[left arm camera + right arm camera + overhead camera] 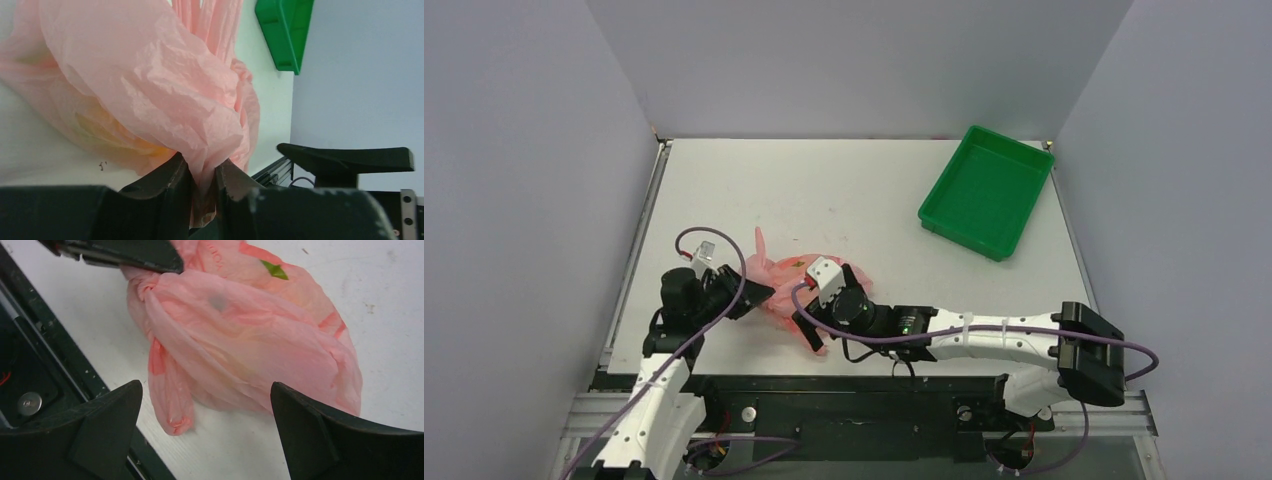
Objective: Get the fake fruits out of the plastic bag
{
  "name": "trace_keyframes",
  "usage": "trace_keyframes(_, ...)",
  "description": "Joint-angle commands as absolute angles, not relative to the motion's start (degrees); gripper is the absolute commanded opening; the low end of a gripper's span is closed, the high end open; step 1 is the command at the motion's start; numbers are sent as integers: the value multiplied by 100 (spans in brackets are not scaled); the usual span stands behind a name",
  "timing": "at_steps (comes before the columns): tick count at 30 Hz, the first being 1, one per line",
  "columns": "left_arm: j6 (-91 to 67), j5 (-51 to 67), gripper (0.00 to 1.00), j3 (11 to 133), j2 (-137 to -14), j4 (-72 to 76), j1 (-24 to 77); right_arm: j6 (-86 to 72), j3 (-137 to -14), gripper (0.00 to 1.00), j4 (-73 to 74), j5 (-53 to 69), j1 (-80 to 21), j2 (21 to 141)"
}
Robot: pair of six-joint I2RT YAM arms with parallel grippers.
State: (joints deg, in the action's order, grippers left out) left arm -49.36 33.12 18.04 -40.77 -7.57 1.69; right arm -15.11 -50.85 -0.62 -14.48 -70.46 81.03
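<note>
The pink plastic bag (786, 280) lies bunched near the table's front edge, between the two grippers. My left gripper (202, 172) is shut on a fold of the plastic bag (150, 85) at its left side. My right gripper (205, 400) is open and empty, its jaws spread wide just in front of the plastic bag (250, 345), a loop handle (170, 390) hanging between them. The fake fruits are inside the bag: only yellow-orange shapes (110, 135) show through the plastic, and a green leaf tip (274, 270).
A green tray (986, 190) stands at the back right of the table. The black front rail (854, 385) runs just below the bag. Grey walls close in on the left, back and right.
</note>
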Motion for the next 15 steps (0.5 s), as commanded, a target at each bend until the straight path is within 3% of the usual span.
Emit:
trace_keyframes(1, -5174, 3589, 24, 2036, -3467, -1136, 186, -1390, -5170, 95, -608, -1531, -7390, 8223)
trace_keyframes(8, -4529, 3437, 53, 2942, -3507, -2518, 182, -1712, -5158, 95, -924, -1774, -7495, 8333)
trace_keyframes(15, -3669, 2514, 56, 4023, -4037, -3827, 189, -2152, -5412, 95, -913, -1959, -7461, 8458)
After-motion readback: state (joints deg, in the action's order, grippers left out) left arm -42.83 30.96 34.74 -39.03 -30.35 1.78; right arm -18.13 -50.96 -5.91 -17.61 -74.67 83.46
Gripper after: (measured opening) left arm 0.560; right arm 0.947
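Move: Between the left fingers is still the pink bag's gathered neck; the bag's middle lies about 4 cm ahead of that hand, 9 cm to its right and 4 cm lower. The bag's upright far handle stands some 9 cm ahead and 1 cm left of the left hand. From the right hand, the bag's middle is roughly 6 cm ahead, 2 cm left and 6 cm below, with its loose near handle about 5 cm back, level sideways and 7 cm down. Opening from nearly shut to a bit over half, the left fingers let go of the bag's neck while the hand rises about 5.5 cm and eases slightly back. The right hand, kept wide open, first slides some 2 cm back and 2 cm left above the bag, towards its neck, then all but stops. ##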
